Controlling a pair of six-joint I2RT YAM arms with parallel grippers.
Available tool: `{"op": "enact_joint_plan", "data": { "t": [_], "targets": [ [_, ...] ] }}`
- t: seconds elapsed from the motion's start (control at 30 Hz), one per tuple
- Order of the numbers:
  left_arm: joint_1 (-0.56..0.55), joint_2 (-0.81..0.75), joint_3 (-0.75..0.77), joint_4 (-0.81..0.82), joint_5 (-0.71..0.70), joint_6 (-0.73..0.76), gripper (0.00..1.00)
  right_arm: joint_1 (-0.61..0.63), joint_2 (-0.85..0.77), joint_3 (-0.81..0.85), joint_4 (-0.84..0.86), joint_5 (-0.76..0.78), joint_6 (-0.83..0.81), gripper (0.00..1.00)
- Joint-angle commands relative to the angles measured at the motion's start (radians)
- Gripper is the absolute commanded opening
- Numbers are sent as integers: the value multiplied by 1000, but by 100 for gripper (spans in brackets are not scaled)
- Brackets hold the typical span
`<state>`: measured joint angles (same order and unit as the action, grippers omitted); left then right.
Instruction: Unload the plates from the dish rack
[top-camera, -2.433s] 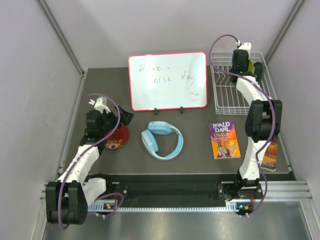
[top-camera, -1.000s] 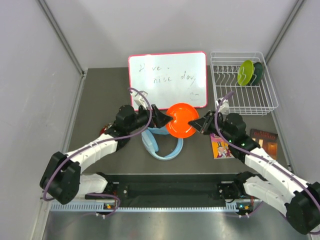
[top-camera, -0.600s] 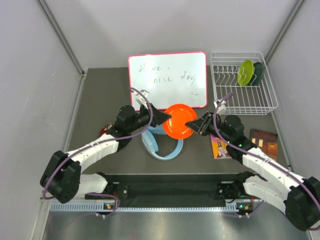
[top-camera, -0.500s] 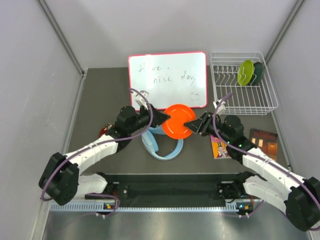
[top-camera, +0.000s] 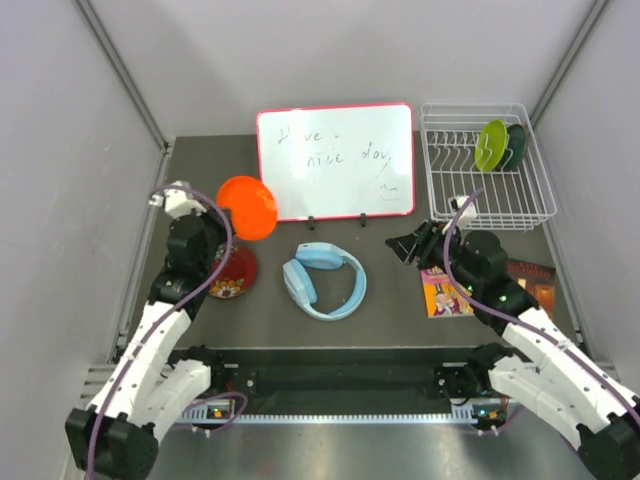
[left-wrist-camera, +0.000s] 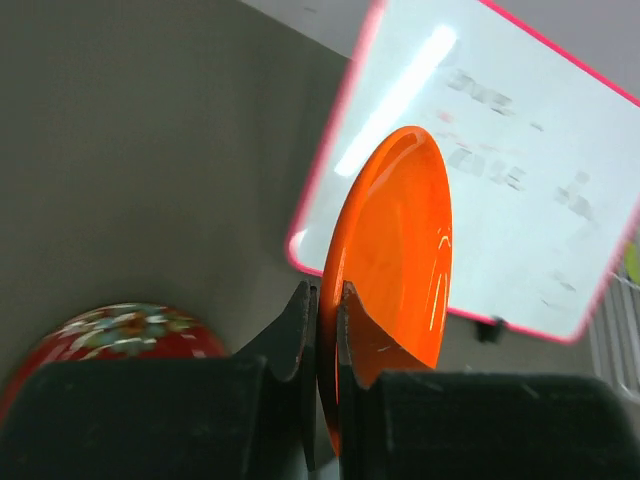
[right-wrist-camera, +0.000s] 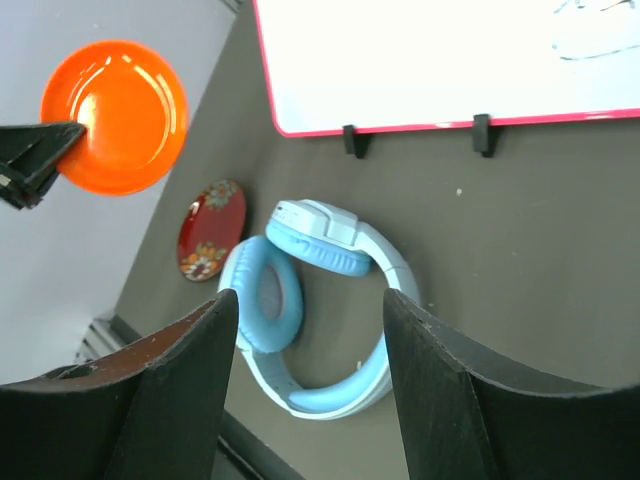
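Note:
My left gripper (top-camera: 229, 217) is shut on the rim of the orange plate (top-camera: 248, 207), held on edge above the table's left side. In the left wrist view both fingers (left-wrist-camera: 300, 320) pinch that orange plate (left-wrist-camera: 395, 250). The dark red plate (top-camera: 232, 276) lies flat on the table below it. The yellow-green plate (top-camera: 491, 144) and the dark green plate (top-camera: 517, 142) stand in the white dish rack (top-camera: 485, 205) at the back right. My right gripper (top-camera: 404, 246) hangs open and empty in front of the rack, right of centre. Its wrist view shows the orange plate (right-wrist-camera: 115, 115) far off.
A red-framed whiteboard (top-camera: 335, 160) stands at the back centre. Blue headphones (top-camera: 325, 280) lie in the middle of the table. A Roald Dahl book (top-camera: 448, 280) and a second book (top-camera: 527, 270) lie under my right arm. Grey walls close both sides.
The orange plate was held between both grippers at centre. My right gripper let go, opened and drew back right; my left arm swung the plate to the left, above the dark red plate.

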<state>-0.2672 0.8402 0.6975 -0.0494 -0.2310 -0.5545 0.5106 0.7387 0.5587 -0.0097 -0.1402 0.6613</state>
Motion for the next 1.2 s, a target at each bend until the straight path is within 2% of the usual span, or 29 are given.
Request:
{"op": "enact_joint_plan", "data": {
  "t": [0.0, 0.23, 0.73, 1.0, 1.1, 1.17],
  "targets": [
    [143, -61, -81, -130, -71, -41, 0, -12, -16, 79, -84, 44, -72, 60],
    [191, -87, -208, -133, -59, -130, 0, -15, -38, 93, -125, 47, -86, 60],
    [191, -269, -323, -267, -275, -209, 0, -24, -42, 73, -153, 65, -104, 61],
    [191, -244, -365, -235, -258, -219, 0, -32, -21, 89, -151, 65, -124, 61],
    [191, -224, -380, -205, -237, -219, 4, -37, -16, 95, -157, 68, -130, 61],
    [191, -202, -383, -196, -226, -220, 12, -40, -16, 99, -161, 70, -134, 62]
  ]
}}
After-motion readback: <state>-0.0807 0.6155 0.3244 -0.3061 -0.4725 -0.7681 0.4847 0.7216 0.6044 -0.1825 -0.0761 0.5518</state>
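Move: My left hand holds the orange plate by its rim. The red plate it is being taken to lies flat on the table about 6 cm back, 3 cm left and some 24 cm below that hand. The headphones lie roughly 9 cm back and 21 cm to the right of the hand, equally low; the whiteboard is about 20 cm ahead and 24 cm to the right. From my empty right hand the red plate is about 45 cm left, about level fore and aft, and 22 cm lower. I lower the orange plate towards the red plate, my left hand sinking about 16 cm while it drifts 10 cm left and 8 cm back; the drop stalls midway, then resumes. The wrist turns some 30 degrees counter-clockwise and tips the fingers down; they stay shut on the rim. My right hand, still open, eases a couple of centimetres right and slightly down. ##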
